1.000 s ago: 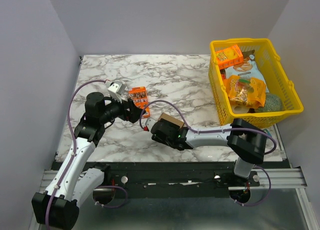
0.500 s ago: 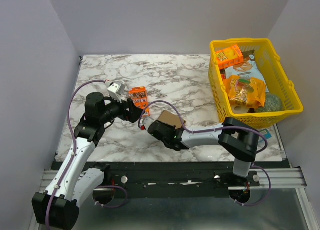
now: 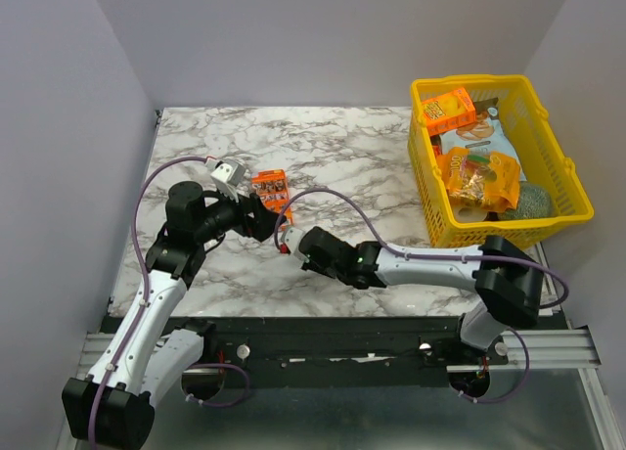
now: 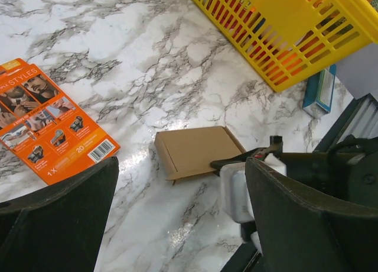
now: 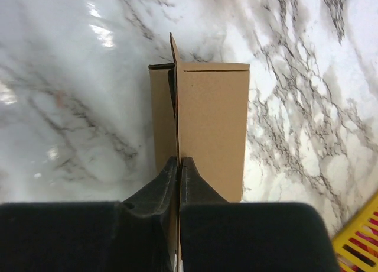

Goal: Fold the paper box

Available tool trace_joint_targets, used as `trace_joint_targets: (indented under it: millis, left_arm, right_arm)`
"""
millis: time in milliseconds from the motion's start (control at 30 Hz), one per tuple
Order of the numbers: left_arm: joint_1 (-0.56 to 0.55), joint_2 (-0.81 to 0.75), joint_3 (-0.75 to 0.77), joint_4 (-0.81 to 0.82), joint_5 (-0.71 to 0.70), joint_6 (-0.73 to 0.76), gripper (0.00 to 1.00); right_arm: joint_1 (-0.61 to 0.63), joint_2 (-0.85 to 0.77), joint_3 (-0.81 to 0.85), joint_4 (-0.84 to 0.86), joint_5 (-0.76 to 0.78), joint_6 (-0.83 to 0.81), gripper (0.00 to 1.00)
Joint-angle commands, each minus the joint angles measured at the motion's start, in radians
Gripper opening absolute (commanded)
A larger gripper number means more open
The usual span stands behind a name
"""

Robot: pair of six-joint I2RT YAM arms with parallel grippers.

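Observation:
The paper box point(image 4: 198, 151) is plain brown cardboard and lies on the marble table just in front of the left wrist camera. My right gripper point(image 5: 179, 161) is shut on a thin cardboard panel of the paper box point(image 5: 212, 115), jaws pressed together with the panel between them. In the top view the right gripper point(image 3: 296, 242) covers the box, so the cardboard does not show there. My left gripper point(image 3: 264, 220) hovers just left of it, open, with nothing between its fingers point(image 4: 65, 219). The right gripper's black finger point(image 4: 236, 161) reaches onto the box's near edge.
An orange printed pack point(image 3: 270, 188) lies flat behind the left gripper. A yellow basket point(image 3: 567, 166) of snacks stands at the right. A thin blue-edged item point(image 4: 322, 88) lies by the basket's near corner.
My right gripper has shut onto the box's panel and risen a little, covering the box in the top view. The left arm has stayed put.

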Motion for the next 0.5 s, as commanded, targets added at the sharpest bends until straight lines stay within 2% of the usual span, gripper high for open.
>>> trace_joint_targets:
  millis: [0, 33, 200, 333, 467]
  left_arm:
    - [-0.005, -0.01, -0.013, 0.018, 0.056, -0.012, 0.97]
    - [-0.005, -0.008, -0.015, 0.024, 0.074, -0.012, 0.97]
    - [-0.009, 0.007, -0.024, 0.051, 0.143, -0.017, 0.97]
    - [-0.034, 0.028, -0.03, 0.071, 0.217, -0.011, 0.96]
    - [-0.115, 0.093, -0.003, -0.013, 0.232, 0.086, 0.93]
  right_arm:
    - [-0.058, -0.105, 0.041, -0.145, -0.275, 0.071, 0.09]
    - [-0.072, -0.134, 0.043, -0.156, -0.366, 0.07, 0.09]
    - [-0.179, -0.182, 0.038, -0.189, -0.612, 0.05, 0.09]
    - [-0.276, -0.188, 0.032, -0.198, -0.875, 0.03, 0.09]
    - [-0.361, -0.186, 0.03, -0.201, -1.042, 0.01, 0.09]
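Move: The paper box is already pinched by its flap in the right fingers, its middle about 3 cm to the left of that hand, 2 cm ahead and 4 cm below. From the right hand, the orange pack lies roughly 14 cm ahead, 15 cm to the left and 5 cm down, and the yellow basket some 36 cm to the right and 17 cm farther out. From the left hand, the paper box is about 12 cm to the right, 3 cm ahead and 19 cm below. Keeping its closed grip on the flap, the right hand carries the paper box up about 4 cm and draws it back a little over 2 cm, turning the wrist some 35 degrees so the left side rises and the fingers swing from forward-left to nearly straight left, still slanting down. The empty left hand, fingers staying wide open, starts in towards the box, drifting right and back by roughly 3 cm and turning about 10 degrees clockwise. ##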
